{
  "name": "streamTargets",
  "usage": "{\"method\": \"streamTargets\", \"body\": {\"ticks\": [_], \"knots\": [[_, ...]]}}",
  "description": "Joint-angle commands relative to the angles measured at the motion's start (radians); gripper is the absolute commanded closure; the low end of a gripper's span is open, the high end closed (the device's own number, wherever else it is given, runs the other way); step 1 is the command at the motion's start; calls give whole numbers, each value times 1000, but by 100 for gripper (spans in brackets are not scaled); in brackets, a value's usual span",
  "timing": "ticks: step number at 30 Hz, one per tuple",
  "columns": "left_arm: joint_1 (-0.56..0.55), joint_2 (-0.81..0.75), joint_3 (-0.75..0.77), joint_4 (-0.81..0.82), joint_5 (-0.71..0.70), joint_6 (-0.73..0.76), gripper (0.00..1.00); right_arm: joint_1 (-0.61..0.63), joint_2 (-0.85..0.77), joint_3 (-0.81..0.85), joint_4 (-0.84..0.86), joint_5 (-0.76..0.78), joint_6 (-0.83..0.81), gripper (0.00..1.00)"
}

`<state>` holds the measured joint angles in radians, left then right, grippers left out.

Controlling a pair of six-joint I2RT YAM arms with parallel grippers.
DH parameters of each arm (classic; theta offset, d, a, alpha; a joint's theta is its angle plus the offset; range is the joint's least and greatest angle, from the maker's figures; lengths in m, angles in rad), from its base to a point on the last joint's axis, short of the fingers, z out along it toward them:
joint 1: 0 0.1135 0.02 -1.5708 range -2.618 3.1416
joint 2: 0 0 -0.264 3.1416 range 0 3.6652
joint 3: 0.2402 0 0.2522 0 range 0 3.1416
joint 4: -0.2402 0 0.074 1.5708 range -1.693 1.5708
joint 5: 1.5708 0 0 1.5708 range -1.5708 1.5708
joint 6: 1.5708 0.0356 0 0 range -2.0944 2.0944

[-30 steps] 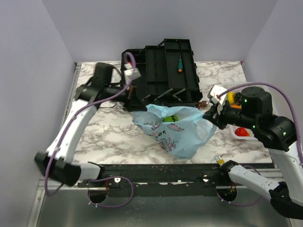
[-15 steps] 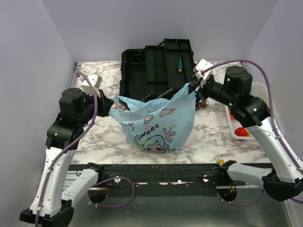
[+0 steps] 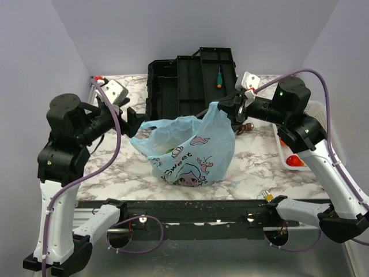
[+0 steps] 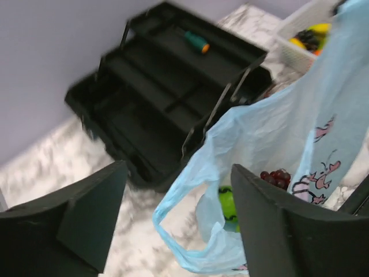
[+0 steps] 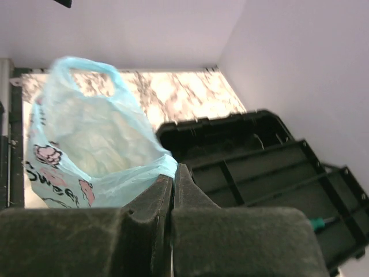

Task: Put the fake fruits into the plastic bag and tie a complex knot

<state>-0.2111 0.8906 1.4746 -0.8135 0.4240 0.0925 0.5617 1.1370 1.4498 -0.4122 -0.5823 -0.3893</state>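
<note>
The light-blue plastic bag with its cartoon print sits mid-table, mouth gaping. My right gripper is shut on the bag's right handle and holds it up; in the right wrist view the blue edge is pinched between the shut jaws. My left gripper stands open beside the bag's left handle loop, which hangs slack between the spread fingers. Inside the bag lie a green fruit and dark grapes. No knot is in view.
An open black toolbox with a green-handled screwdriver stands behind the bag. A white mesh basket at the right holds a banana and grapes, and a red fruit lies at its near end.
My left gripper has opened and let go of the left handle, and the arm has drawn back to the left. The bag's left side has sagged. The right gripper keeps its hold.
</note>
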Motion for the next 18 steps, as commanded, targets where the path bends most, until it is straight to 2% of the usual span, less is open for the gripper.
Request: {"method": "streamTargets", "body": {"ticks": [1,3,8,11,15,18], "knots": [[-5,109,160,-56,419,248,20,2,45,49,66,-177,6,99],[-52,130,158,-13,478,250,15,3,57,46,73,-220,-3,98],[-258,207,129,84,418,240,13,3,69,28,126,-283,27,92],[-326,251,88,193,414,184,11,3,71,28,145,-296,50,87],[-349,310,80,313,486,135,2,2,61,24,157,-309,77,71],[-366,354,84,393,533,95,2,2,50,12,173,-304,84,60]]}}
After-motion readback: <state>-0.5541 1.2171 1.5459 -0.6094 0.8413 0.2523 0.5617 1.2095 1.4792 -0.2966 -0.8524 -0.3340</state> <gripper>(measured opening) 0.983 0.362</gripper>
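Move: The raised bag corner, still between the right fingers at their tips, lies about 25 cm to the left hand's right and 5 cm ahead, roughly level with it. The freed left handle droops some 5 cm back and 7 cm below the left hand; the watermelon in the bag is about 10 cm right, 10 back and 18 below. The toolbox lies some 19 cm right, 15 ahead and 20 below. Left hand, opening wider, swings about 15 cm right, turning clockwise, towards the bag corner; right fingers start opening. ##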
